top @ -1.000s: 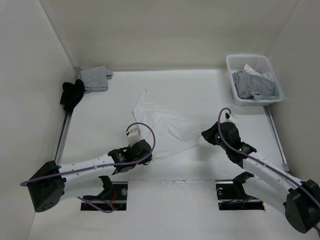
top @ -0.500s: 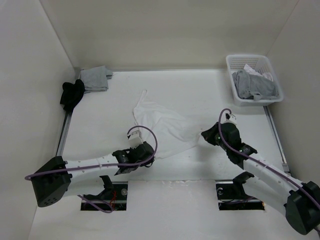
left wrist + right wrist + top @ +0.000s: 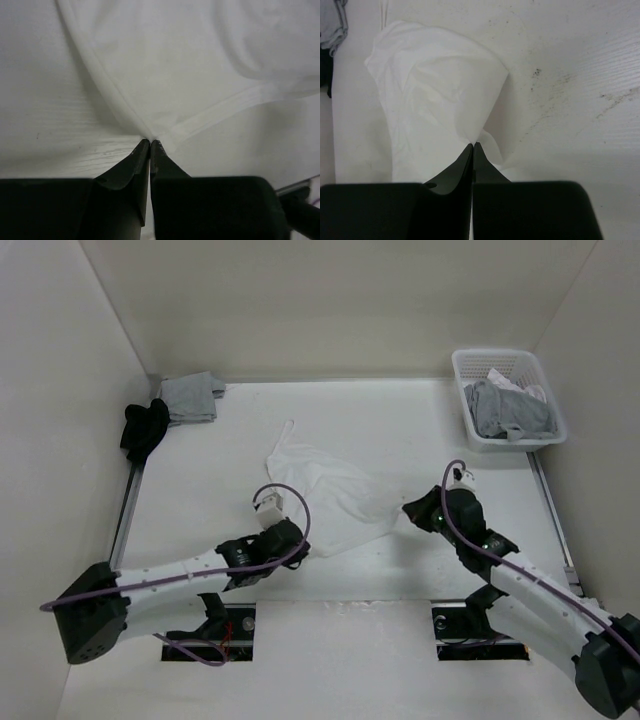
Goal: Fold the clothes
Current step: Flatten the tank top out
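Observation:
The clothes (image 3: pixel 335 490), a thin white sleeveless top, lie crumpled in the middle of the table, with a narrow strap (image 3: pixel 287 432) pointing to the far side. My left gripper (image 3: pixel 298 551) is shut on the top's near hemmed corner (image 3: pixel 165 137), pinching the fabric at its fingertips (image 3: pixel 144 146). My right gripper (image 3: pixel 407 507) is shut on the top's right edge (image 3: pixel 487 140), which rises in a peak to its fingertips (image 3: pixel 478 148). In the right wrist view the garment (image 3: pixel 435 95) bunches up ahead of the jaws.
A white basket (image 3: pixel 506 398) with grey garments stands at the far right. A folded grey garment (image 3: pixel 190 397) and a black one (image 3: pixel 145 428) lie in the far left corner. Metal rails (image 3: pixel 128 502) run along the table's left and right sides.
My left gripper has closed on the top's near corner; it stood open half a second ago. The right gripper kept its hold and shifted slightly, keeping the cloth's right side raised.

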`<state>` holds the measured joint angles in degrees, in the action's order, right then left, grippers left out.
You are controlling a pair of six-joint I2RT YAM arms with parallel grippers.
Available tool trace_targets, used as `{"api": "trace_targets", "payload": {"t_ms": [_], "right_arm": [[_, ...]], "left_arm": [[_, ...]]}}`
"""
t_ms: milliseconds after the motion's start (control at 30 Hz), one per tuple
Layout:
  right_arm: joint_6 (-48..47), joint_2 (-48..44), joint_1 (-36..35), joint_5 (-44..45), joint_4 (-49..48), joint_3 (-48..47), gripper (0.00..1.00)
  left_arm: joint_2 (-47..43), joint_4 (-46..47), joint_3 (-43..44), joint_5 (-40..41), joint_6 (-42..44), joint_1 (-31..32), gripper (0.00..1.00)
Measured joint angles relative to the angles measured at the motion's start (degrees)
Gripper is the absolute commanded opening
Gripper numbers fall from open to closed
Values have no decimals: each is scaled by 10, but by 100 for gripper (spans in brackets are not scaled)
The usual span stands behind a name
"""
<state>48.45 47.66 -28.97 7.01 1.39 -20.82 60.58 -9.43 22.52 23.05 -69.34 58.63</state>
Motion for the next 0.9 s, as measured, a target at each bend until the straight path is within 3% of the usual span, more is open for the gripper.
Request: {"api": "trace_targets", "payload": {"t_ms": [200,367,533,700,800,900], "right_arm": [[-10,-100,-30,14,106,-58,0],[-40,-167,-96,74,207,-239,0],[-78,-165,-175,132,239,-429,0],[-112,-129,-221,165,241,-511,0],[-128,-91,-203,162,238,-511,0],[-136,-33,-135,122,223,-492,0]], "left_arm": [[-185,-51,81,9,89,-67,0],[-249,-56,233,19,178,-126,0],[-260,-30,334,20,236,-147,1],[-243,5,371,20,264,-143,2],[-214,25,371,17,267,-159,2],[-169,52,355,-2,259,-214,2]]}}
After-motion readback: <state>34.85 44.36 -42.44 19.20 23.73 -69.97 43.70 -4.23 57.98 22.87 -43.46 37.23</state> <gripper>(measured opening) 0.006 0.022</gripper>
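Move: Already pinched in both hands, the tank top has its middle about 13 cm ahead of the left hand, 7 cm to its left and 3 cm below; from the right hand the middle lies 2 cm ahead, 16 cm left and 9 cm below. The folded grey cloth is some 36 cm ahead and 26 cm left of the left hand. The basket stands roughly 24 cm ahead and 24 cm right of the right hand. Sweeping up fast together, both hands keep their pinch on the tank top's corners and climb nearly 40 cm, the left easing some 7 cm left, the right drawing back 9 cm first. Fingertips tip upward, the left by about 50 degrees, the right somewhat less; then both turn forward and begin to sink. ##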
